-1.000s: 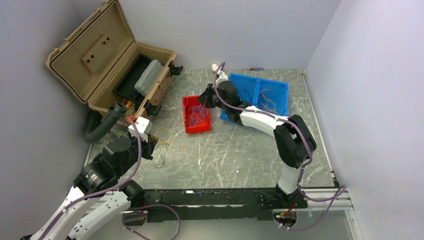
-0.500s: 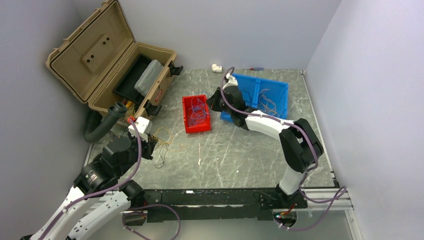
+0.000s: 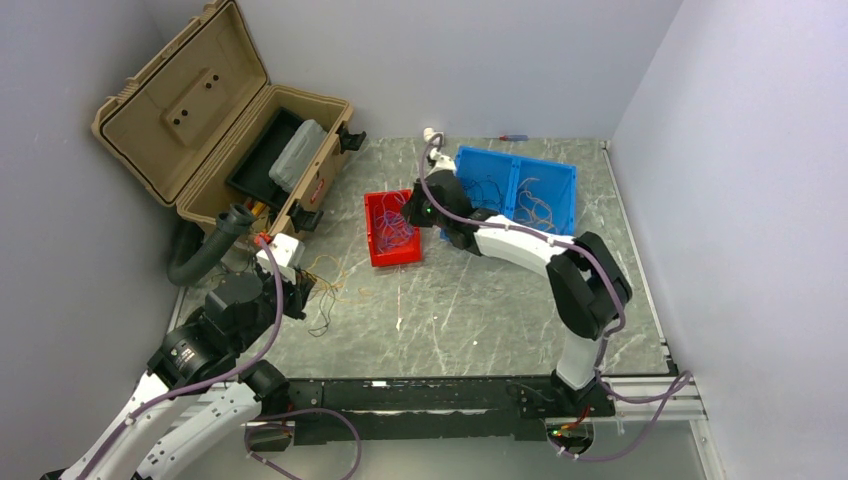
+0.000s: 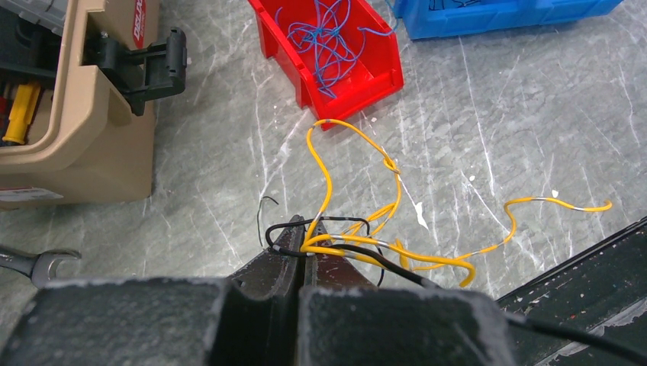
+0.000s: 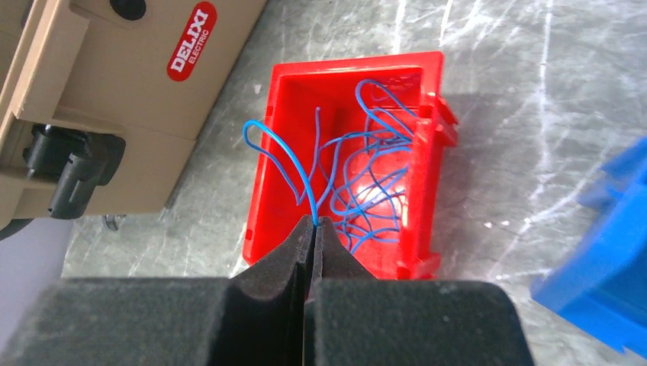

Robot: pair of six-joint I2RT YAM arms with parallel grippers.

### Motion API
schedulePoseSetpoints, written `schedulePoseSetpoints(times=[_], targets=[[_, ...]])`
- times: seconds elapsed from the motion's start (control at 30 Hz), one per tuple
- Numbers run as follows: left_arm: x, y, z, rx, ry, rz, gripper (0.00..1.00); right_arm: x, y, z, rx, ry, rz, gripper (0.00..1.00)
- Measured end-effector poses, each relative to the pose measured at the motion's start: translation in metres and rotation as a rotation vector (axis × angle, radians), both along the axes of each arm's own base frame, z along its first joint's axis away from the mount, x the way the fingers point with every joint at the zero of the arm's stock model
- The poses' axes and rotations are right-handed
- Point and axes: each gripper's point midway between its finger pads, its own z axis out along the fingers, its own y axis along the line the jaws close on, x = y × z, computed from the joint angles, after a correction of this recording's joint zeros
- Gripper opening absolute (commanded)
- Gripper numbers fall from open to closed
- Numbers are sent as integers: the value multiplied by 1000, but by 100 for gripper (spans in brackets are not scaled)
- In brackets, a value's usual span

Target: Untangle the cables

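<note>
A loose tangle of yellow cables (image 4: 391, 163) with a black cable (image 4: 387, 261) hangs over the grey table from the left gripper. It shows in the top view as thin wires (image 3: 325, 275). My left gripper (image 4: 309, 229) (image 3: 300, 296) is shut on yellow and black strands of this tangle, well above the table. Several blue cables (image 5: 366, 183) fill the red bin (image 5: 259, 198) (image 3: 392, 250). My right gripper (image 5: 314, 223) (image 3: 413, 212) hangs over that bin, shut on one blue cable (image 5: 309, 197) that arcs up and to the left.
An open tan toolbox (image 3: 200, 120) stands at the back left, its latch side close to the red bin. A blue two-part bin (image 3: 560, 185) holding more wires sits behind the right arm. A wrench (image 4: 30, 263) lies by the toolbox. Walls close in on three sides.
The right wrist swung toward the blue bin and came back over the red bin. The left arm and its tangle have not moved.
</note>
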Motion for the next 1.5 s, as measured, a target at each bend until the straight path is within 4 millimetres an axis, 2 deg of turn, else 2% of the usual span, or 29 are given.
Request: schedulePoseSetpoints(times=[0.13, 0.23, 0.4, 0.53, 0.7, 0.9, 1.03, 1.13, 1.27, 1.37, 1.5], targets=[[0, 0, 0, 0, 0, 0, 0, 10, 22, -10, -39, 22, 18, 0], [0, -1, 0, -1, 1, -5, 0, 21, 35, -28, -91, 56, 15, 0], [-1, -1, 0, -2, 1, -7, 0, 26, 36, -73, -196, 135, -2, 0], [-1, -2, 0, -3, 2, -10, 0, 32, 37, -100, -281, 176, -13, 0], [-1, -2, 0, -3, 2, -14, 0, 36, 46, -99, -306, 169, -9, 1], [-1, -2, 0, -1, 1, -15, 0, 37, 45, -93, -341, 163, 0, 14], [0, -3, -1, 4, 7, -15, 0, 34, 41, -77, -347, 141, 6, 25], [0, -3, -3, 9, 13, -15, 0, 30, 37, -41, -320, 95, 11, 36], [0, -4, -3, 8, 14, -18, 0, 18, 29, 18, -252, 13, 26, 58], [0, -5, -4, 8, 19, -25, 0, 3, 20, 53, -203, -44, 46, 62], [0, -11, -7, 12, 45, -46, 0, -17, 6, 75, -178, -83, 76, 68]])
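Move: The red bin that the right gripper, holding the blue cable, is going for has its middle about 11 cm below the hand, 1 cm ahead and 3 cm to its left. The blue bin's middle lies some 23 cm to the hand's right and 5 cm farther out; the toolbox's nearer latch is roughly 22 cm to its left and 2 cm ahead. From the left gripper, the red bin is about 21 cm ahead, 15 cm right and 21 cm lower. Lower the right gripper about 10 cm into the red bin with the blue cable still pinched, shifting left and forward roughly 5 cm each on the way and rolling its left side down some 20 degrees. Open the fingers to let go of the cable, then lift quickly well above the bin, drawing back and a little right. Keep the left gripper shut on the yellow and black cables, nearly still. ##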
